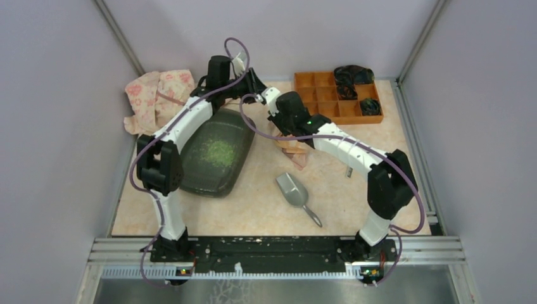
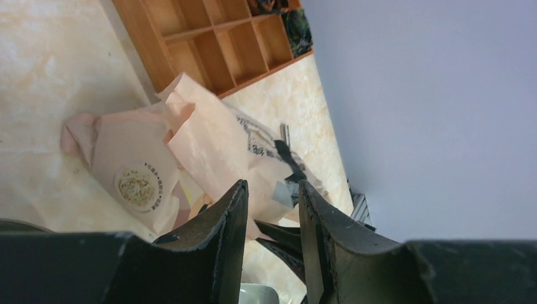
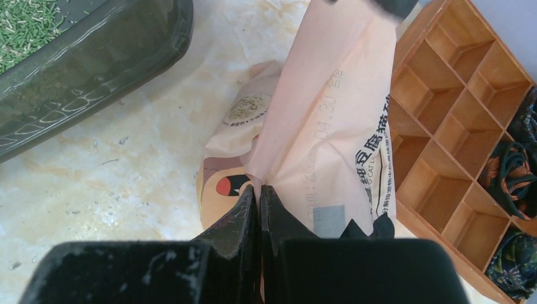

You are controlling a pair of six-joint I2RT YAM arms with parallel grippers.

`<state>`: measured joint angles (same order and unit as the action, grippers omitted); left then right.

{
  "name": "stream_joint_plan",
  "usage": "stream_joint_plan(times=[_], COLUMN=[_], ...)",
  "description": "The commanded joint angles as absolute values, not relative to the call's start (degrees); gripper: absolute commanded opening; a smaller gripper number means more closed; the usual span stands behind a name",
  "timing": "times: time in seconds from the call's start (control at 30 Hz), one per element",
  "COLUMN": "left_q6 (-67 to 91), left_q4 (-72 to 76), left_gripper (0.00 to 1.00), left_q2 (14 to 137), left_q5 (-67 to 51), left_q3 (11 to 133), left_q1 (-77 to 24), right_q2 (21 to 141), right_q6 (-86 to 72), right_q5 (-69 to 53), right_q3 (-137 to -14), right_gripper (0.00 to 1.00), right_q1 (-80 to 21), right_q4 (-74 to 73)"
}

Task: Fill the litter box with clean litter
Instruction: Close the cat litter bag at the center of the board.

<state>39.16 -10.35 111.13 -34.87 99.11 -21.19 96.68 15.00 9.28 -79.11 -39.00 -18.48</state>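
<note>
The dark litter box (image 1: 196, 174) lies left of centre, with a patch of light-green clean litter (image 1: 220, 151) in its middle; its corner (image 3: 107, 60) and some litter (image 3: 22, 22) show in the right wrist view. My right gripper (image 3: 259, 189) is shut on a fold of the peach-pink printed bag (image 3: 316, 133), which stands crumpled on the table (image 1: 295, 152) just right of the box. In the top view the right gripper (image 1: 283, 134) is mostly hidden under its wrist. My left gripper (image 2: 272, 187) is open and empty, raised above the bag (image 2: 209, 139), near the back of the table (image 1: 258, 81).
A grey metal scoop (image 1: 293, 192) lies on the table in front of the bag. An orange compartmented organiser (image 1: 329, 96) with dark items stands at the back right, close to the bag (image 3: 443, 107). A pink floral cloth (image 1: 155, 95) lies at the back left. Walls enclose three sides.
</note>
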Motion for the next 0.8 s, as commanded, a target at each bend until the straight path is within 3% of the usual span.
stream_joint_plan(times=[0.0,0.1,0.2,0.33,0.4,0.47,0.77], left_q6=[38.4,38.0,37.4,37.6,37.6,37.4,37.8], left_q4=[-12.1,-12.0,-13.1,-12.7,-13.4,-14.7,-17.6], left_gripper=[0.41,0.41,0.41,0.41,0.4,0.4,0.4], left_q2=[114.0,115.0,117.1,119.5,121.3,123.1,127.5], left_q5=[-36.2,-35.6,-35.3,-34.4,-34.1,-33.9,-33.9], left_q3=[98.9,97.1,97.4,98.4,100.9,103.9,112.4], left_q1=[-22.2,-22.8,-23.0,-23.2,-23.3,-23.4,-24.0], right_q2=[97.8,98.3,97.8,95.3,94.7,94.8,100.8], right_q6=[14.8,14.5,12.9,11.1,10.3,8.4,1.6], right_q5=[10.4,10.4,8.7,5.7,5.0,3.5,0.5], right_q3=[-79.5,-80.2,-81.8,-85.0,-88.6,-93.5,-114.5], right_gripper=[0.02,0.04,0.14,0.35,0.4,0.56,0.63], right_q1=[-39.4,-39.4,-39.3,-39.2,-38.9,-38.1,-26.3], right_q4=[-19.4,-20.2,-22.4,-25.1,-28.0,-31.4,-48.4])
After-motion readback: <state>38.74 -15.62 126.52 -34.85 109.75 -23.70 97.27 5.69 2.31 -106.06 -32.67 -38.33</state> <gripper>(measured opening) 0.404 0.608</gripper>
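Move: The right fingers already pinch a fold of the litter bag; the bag's top edge stands about 5 cm ahead of them, at their height. From the half-open left hand that top lies some 6 cm to the right, 2 cm back and 8 cm down. The wooden tray sits about 11 cm ahead and 20 cm right of the right hand, the litter box roughly 15 cm back and 15 cm left of the left hand, both down on the table. The right fingers open and let go of the bag, and after easing back a little that hand shoots up some 13 cm, tilting about 15 degrees. The left hand sinks about 9 cm with its tips dipping, then slides a few centimetres right and forward to bring the bag's top between its jaws, which stay half open. ##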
